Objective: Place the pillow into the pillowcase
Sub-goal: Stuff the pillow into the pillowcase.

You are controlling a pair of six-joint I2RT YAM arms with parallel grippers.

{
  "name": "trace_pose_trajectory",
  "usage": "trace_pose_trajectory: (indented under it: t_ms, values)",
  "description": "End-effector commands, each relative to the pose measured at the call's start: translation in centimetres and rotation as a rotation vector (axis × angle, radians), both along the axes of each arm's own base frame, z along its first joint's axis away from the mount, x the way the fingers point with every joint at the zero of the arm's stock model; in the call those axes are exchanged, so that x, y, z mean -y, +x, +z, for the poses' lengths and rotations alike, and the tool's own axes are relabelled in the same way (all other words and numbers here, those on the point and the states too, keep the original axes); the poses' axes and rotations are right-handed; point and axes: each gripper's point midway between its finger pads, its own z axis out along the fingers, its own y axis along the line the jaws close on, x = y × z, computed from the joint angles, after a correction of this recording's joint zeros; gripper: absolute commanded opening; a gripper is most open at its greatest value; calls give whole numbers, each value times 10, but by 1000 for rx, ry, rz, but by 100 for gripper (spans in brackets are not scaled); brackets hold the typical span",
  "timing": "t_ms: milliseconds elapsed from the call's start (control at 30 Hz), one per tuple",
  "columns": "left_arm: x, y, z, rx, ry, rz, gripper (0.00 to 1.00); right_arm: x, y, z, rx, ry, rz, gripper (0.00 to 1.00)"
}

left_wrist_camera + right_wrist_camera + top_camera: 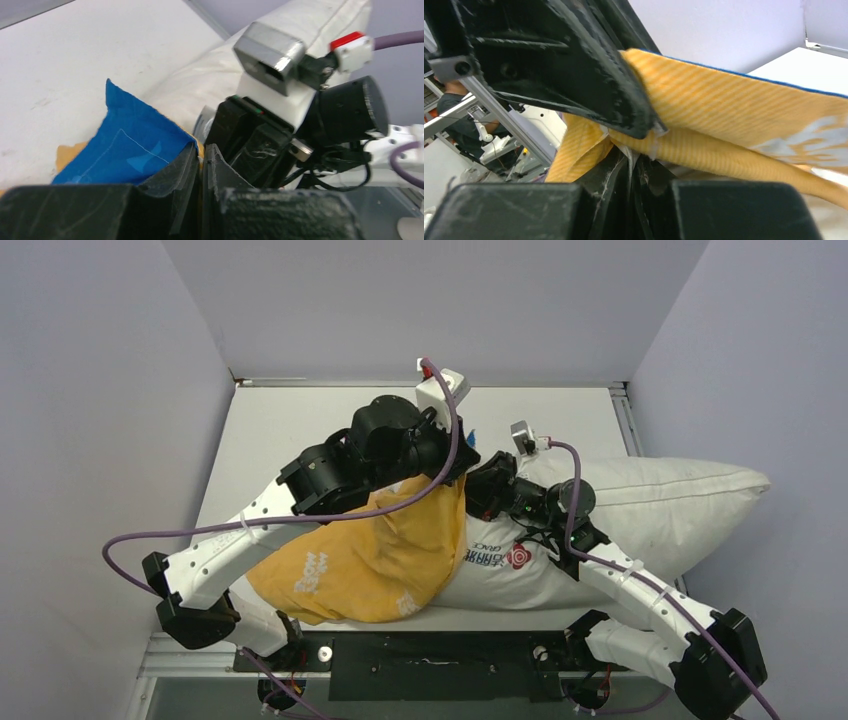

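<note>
The off-white pillow [660, 505] lies across the right half of the table, its left end under the orange-yellow pillowcase [370, 560]. A blue corner of the pillowcase [125, 150] sticks up by the left gripper [462, 458]. In the left wrist view that gripper [202, 152] is shut, with the blue and orange cloth edge pinched between its fingers; the pillow [200, 80] lies behind. The right gripper [478, 488] sits right beside it. In the right wrist view it [633, 156] is shut on a fold of the striped orange pillowcase [734, 105], under the left gripper's black finger [574, 65].
The white table [290, 430] is boxed in by pale walls at the left, back and right. The pillow's right end reaches the right wall. A purple cable [180, 530] loops off the left arm. A metal rail [440, 665] runs along the near edge between the arm bases.
</note>
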Motion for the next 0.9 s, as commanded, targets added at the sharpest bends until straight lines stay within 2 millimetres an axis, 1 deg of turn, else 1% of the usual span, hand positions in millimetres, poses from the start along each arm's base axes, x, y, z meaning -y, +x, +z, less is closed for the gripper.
trace_pose_trajectory:
  t_ms: [0,67,167,233,267,300,333,400,433,467,500,533,567,600,633,700,767,800,833,867]
  values:
    - [37,-22,71,75,-248,-195,0,7,-15,17,50,98,31,5]
    - [51,-31,84,68,-292,-261,0,8,-20,22,62,132,48,5]
    - [75,-50,101,51,-343,-370,0,9,-25,23,70,161,56,5]
    - [88,-65,110,53,-356,-418,0,10,-21,20,69,169,32,5]
    - [95,-74,111,57,-345,-435,0,11,-18,18,64,173,12,5]
    - [99,-76,110,65,-329,-430,0,12,-14,17,55,179,-6,5]
    - [103,-76,104,64,-299,-416,0,12,-11,16,48,184,-19,5]
    - [100,-66,87,64,-220,-352,0,9,-3,11,24,184,-31,5]
    - [94,-56,76,58,-171,-293,0,7,2,10,13,180,-36,5]
    - [82,-40,64,65,-112,-192,10,6,7,9,-1,176,-45,5]
    - [70,-29,57,73,-67,-113,29,6,12,7,-13,172,-57,5]
    - [57,-20,45,74,-13,-41,50,5,18,6,-24,167,-68,5]
    - [39,-13,42,86,17,31,64,5,24,3,-35,158,-81,5]
    - [24,-9,39,91,39,87,71,4,29,2,-41,148,-89,5]
    - [8,-6,36,100,51,136,76,2,34,-2,-47,136,-96,5]
    - [-20,-5,35,115,48,208,81,0,42,-4,-54,123,-108,5]
    - [-45,-9,36,122,12,258,85,-3,54,-8,-66,110,-127,5]
    - [-56,-12,35,118,-18,278,87,-5,62,-14,-84,95,-137,5]
    - [-66,-16,34,113,-41,287,88,-7,70,-14,-91,86,-143,6]
    - [-73,-20,22,100,-44,289,88,-9,77,-16,-99,76,-150,6]
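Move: The left fingers already pinch the hem of the pillowcase; the right gripper's palm, over which they draw it, is roughly 8 cm to their right, 6 cm back and 9 cm lower. From the left hand the pillow's red logo lies some 8 cm right, 7 cm back and 20 cm below. The right hand still grips the pillow's corner; from it the pillowcase's body lies about 14 cm left, 1 cm back and 22 cm down, the logo 11 cm right, 3 cm back and 14 cm below. Rightward, a little back and up, the left hand tugs the pinched hem some 8 cm over the right gripper, then opens wide, lets go and swings back left about 10 cm, sinking slightly. The right hand keeps its grip on the pillow's corner, yields about 1 cm back and right, then pushes roughly 5 cm forward. ##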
